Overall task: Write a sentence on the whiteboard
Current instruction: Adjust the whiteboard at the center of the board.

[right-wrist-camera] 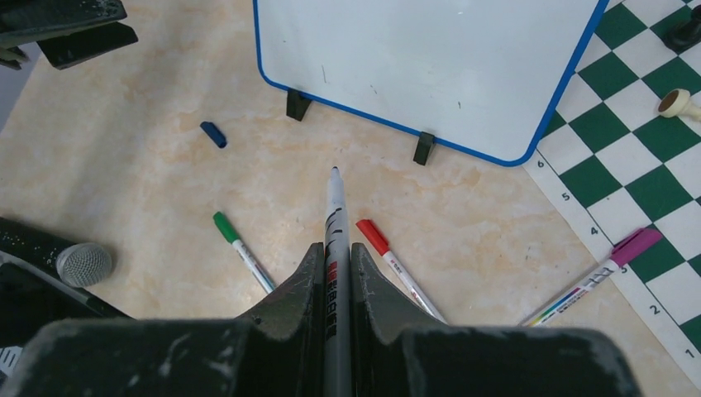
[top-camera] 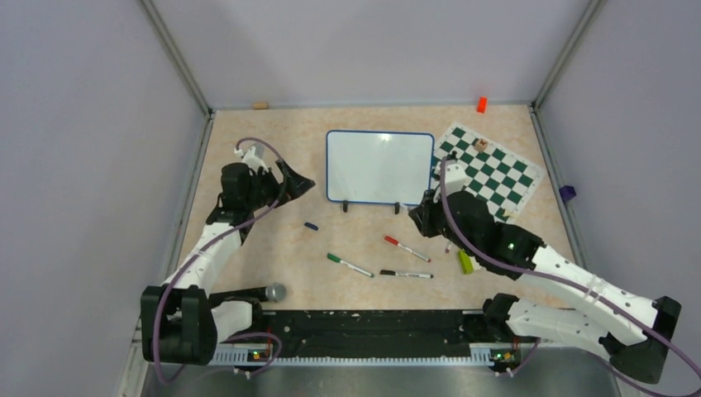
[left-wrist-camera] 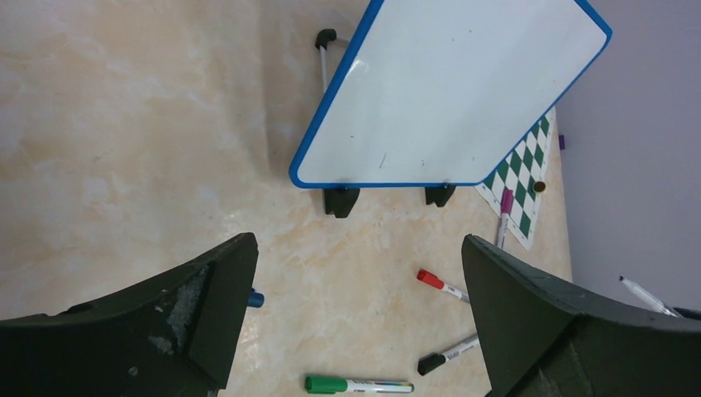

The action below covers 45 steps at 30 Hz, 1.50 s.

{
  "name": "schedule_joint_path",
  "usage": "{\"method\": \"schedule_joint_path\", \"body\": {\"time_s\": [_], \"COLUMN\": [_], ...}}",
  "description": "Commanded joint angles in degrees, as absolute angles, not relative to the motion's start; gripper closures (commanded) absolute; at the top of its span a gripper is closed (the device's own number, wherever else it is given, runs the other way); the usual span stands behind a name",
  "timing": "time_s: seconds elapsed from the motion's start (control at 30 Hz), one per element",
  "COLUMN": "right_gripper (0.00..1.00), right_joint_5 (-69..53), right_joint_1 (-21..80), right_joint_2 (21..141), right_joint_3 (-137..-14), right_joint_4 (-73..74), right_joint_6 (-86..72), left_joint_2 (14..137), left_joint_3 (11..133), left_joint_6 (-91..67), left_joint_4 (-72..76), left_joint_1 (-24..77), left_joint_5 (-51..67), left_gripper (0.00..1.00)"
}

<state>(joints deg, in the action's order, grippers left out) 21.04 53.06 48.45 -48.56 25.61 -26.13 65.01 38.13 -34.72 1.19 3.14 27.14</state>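
Note:
The whiteboard stands on two black feet at the middle back, blue-framed and blank; no sentence shows on it. It also shows in the left wrist view and the right wrist view. My right gripper is shut on an uncapped white marker, whose dark tip points at the board's lower edge, a little short of it. My left gripper is open and empty, left of the board. A blue cap lies on the table.
Green, red and black markers lie in front of the board. A purple marker lies at the edge of the chess mat. A microphone lies near the left base. An orange block sits at the back.

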Motion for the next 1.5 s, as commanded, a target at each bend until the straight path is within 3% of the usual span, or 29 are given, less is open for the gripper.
{"method": "schedule_joint_path", "body": {"time_s": [0.0, 0.23, 0.4, 0.5, 0.63, 1.07, 1.27, 1.47], "right_gripper": [1.00, 1.00, 1.00, 1.00, 1.00, 1.00, 1.00, 1.00], "right_joint_5": [22.14, 14.75, 10.19, 1.20, -4.91, 2.48, 6.84, 11.02], "right_joint_1": [52.54, 52.40, 50.48, 45.07, 40.06, 39.11, 39.11, 39.04], "right_joint_2": [52.16, 57.83, 63.40, 66.34, 68.86, 69.53, 68.25, 66.72], "right_joint_3": [-52.67, -56.79, -61.02, -61.09, -61.60, -61.20, -61.19, -60.43], "right_joint_4": [27.06, 27.05, 23.66, 18.69, 15.72, 16.08, 16.85, 17.31], "right_joint_6": [-28.92, -35.35, -35.41, -33.91, -32.26, -27.96, -28.15, -27.24], "left_joint_2": [67.27, 66.67, 61.97, 62.94, 67.79, 85.11, 81.07, 75.81], "left_joint_3": [39.72, 46.76, 37.20, 34.02, 34.36, 39.01, 35.61, 31.72], "left_joint_6": [-35.60, -30.46, -36.59, -39.29, -40.44, -44.44, -39.60, -38.36], "left_joint_4": [6.26, -6.41, 12.67, 19.53, 25.00, 46.83, 44.01, 37.80], "left_joint_1": [2.99, 2.99, 2.99, 2.99, 2.99, 1.49, 0.61, 0.36], "left_joint_5": [35.38, 31.60, 27.27, 26.09, 31.39, 52.81, 46.28, 27.69], "left_gripper": [0.01, 0.02, 0.01, 0.01, 0.01, 0.01, 0.01, 0.01]}}
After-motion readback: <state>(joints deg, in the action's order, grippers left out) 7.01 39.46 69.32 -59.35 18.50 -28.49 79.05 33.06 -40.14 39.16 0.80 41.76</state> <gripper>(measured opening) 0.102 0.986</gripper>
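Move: The whiteboard's middle lies about 15 cm ahead of the right hand, 10 cm to its left and some 13 cm lower. The red marker is roughly 4 cm back, 3 cm left and 18 cm below; the chessboard is some 13 cm ahead and 17 cm right. From the left hand, the whiteboard's left edge is about 4 cm ahead, 7 cm right and 7 cm lower, its middle 21 cm right; the blue cap lies 10 cm back and 4 cm right. Towards the whiteboard's lower edge and out over it, the right hand dips slightly and swings left, then goes forward about 8 cm in all, easing back right at the end, still gripping the uncapped marker. The left hand, fingers kept wide, works forward about 3 cm, bobbing and swinging right towards the board's left edge before easing back slightly; its fingertips tilt up some 15 degrees. No contact with the board shows. ##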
